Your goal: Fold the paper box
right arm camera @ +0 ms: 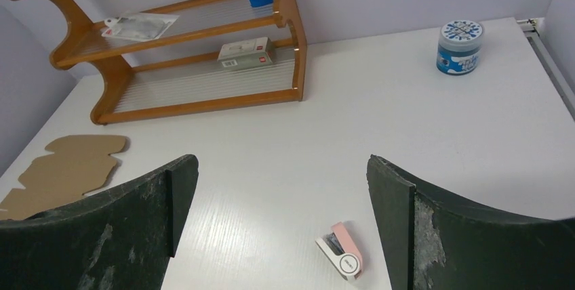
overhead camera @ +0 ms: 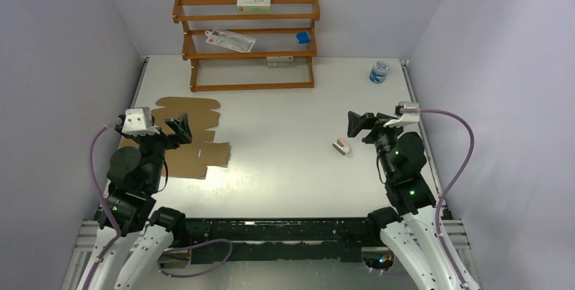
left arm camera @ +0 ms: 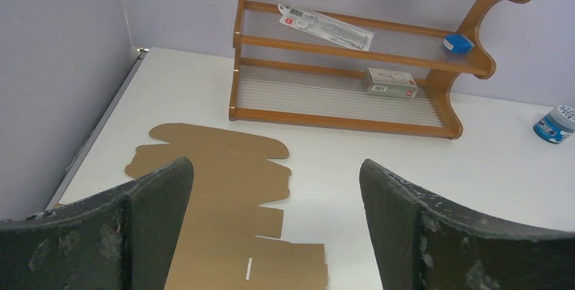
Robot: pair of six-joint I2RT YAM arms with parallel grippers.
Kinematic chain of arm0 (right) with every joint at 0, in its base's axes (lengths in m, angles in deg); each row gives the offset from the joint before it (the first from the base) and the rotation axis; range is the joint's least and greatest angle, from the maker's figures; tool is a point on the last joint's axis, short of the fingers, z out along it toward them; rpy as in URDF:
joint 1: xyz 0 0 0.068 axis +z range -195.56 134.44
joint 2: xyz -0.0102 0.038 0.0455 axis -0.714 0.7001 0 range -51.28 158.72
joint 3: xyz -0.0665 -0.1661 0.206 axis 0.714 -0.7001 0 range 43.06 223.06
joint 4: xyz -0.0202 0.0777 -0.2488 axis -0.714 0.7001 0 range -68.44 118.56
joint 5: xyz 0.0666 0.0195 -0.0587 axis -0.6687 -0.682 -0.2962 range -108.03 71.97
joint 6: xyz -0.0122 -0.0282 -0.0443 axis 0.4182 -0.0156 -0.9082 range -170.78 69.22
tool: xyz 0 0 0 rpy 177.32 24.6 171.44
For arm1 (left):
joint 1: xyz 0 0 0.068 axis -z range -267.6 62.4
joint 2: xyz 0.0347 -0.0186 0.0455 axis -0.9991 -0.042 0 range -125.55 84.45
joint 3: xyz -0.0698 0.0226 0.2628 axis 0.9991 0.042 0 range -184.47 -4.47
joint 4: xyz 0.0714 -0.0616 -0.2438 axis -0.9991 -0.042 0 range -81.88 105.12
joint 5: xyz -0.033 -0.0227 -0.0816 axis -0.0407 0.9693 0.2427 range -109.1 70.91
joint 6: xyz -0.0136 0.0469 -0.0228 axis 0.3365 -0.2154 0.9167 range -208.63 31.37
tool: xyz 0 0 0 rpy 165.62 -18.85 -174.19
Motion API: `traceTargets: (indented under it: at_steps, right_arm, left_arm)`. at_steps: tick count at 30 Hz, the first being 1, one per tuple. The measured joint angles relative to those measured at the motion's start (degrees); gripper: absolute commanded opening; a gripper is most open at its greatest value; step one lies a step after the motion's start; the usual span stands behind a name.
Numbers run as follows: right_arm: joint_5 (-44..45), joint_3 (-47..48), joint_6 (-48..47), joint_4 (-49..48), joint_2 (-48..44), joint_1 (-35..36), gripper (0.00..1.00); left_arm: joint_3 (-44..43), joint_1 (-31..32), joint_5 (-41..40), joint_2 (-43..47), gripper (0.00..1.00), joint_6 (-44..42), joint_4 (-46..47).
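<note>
The paper box (overhead camera: 193,134) is a flat brown die-cut sheet with flaps, lying on the left side of the white table. In the left wrist view the paper box (left arm camera: 224,202) spreads below and ahead of my left gripper (left arm camera: 274,188), which hovers open over its near part with nothing between the fingers. My left gripper (overhead camera: 177,127) sits above the sheet's left half. My right gripper (overhead camera: 357,124) stands open on the right side, far from the sheet. In the right wrist view my right gripper (right arm camera: 281,188) is empty, and the paper box (right arm camera: 64,168) shows at the far left.
A small pink-and-white item (overhead camera: 342,146) lies just left of the right gripper, seen again as the pink-and-white item (right arm camera: 340,251). A wooden shelf rack (overhead camera: 247,46) with printed cartons stands at the back. A blue jar (overhead camera: 379,71) sits at the back right.
</note>
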Motion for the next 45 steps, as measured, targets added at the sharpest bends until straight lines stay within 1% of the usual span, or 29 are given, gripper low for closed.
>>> traceTargets:
  at_steps: [12,16,20,23,27,34,38,41,45]
  right_arm:
    - [-0.87,0.0,0.0,0.0,0.07,0.0,1.0]
    - [-0.98,-0.02,0.17,-0.13,-0.13,-0.02,1.0]
    - [-2.67,-0.96,0.94,-2.1,-0.42,-0.02,1.0]
    - [-4.63,-2.29,1.25,-3.8,-0.13,-0.04,1.0]
    - [-6.88,-3.72,1.27,-4.83,0.39,-0.04,1.0]
    - [-9.92,-5.31,1.29,-6.12,-0.42,-0.04,1.0]
    - [-10.47,-5.44,1.29,-6.6,-1.44,-0.04,1.0]
    - [-10.91,-5.9,1.29,-7.52,-2.12,-0.07,1.0]
    - [-11.43,-6.71,1.31,-7.76,-2.16,-0.07,1.0]
  left_arm:
    - [0.07,-0.26,-0.87,-0.35,0.98,0.7,0.11]
    - [1.77,-0.52,-1.88,-1.22,0.97,1.75,1.95]
    - [2.05,-0.57,-1.88,-5.18,0.97,2.51,1.99]
    - [1.22,-0.57,-1.95,-9.81,0.97,4.15,1.11]
    - [-1.86,-0.59,-1.79,-19.67,0.97,7.54,-0.57]
    - [-9.2,-0.63,-1.22,-42.36,0.97,10.86,-3.1]
    - [-14.69,-0.72,-0.96,-53.46,0.97,10.29,-4.46]
    - [-20.31,-0.74,-0.81,-62.18,0.97,8.31,-5.4]
    - [-27.67,-0.74,-1.64,-72.54,0.94,4.72,-8.11]
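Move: The paper box lies flat on the table some 30 cm below the left gripper, its middle about 13 cm ahead and 7 cm to the left. Its far right-hand side tab is nearer the gripper's way, about 20 cm ahead and 3 cm to the right. The wooden shelf stands beyond, its middle roughly 36 cm ahead and 15 cm to the right. From the right gripper the box's middle is about 57 cm to the left and 10 cm ahead, 28 cm down. Bring the left gripper down about 20 cm and forward some 17 cm, drifting a little right, towards the far right part of the flat box. Tip the fingers about 50 degrees downward on the way, keep them wide open, and stay above the cardboard. Meanwhile ease the open right gripper a few centimetres left, turning it slightly counter-clockwise. ##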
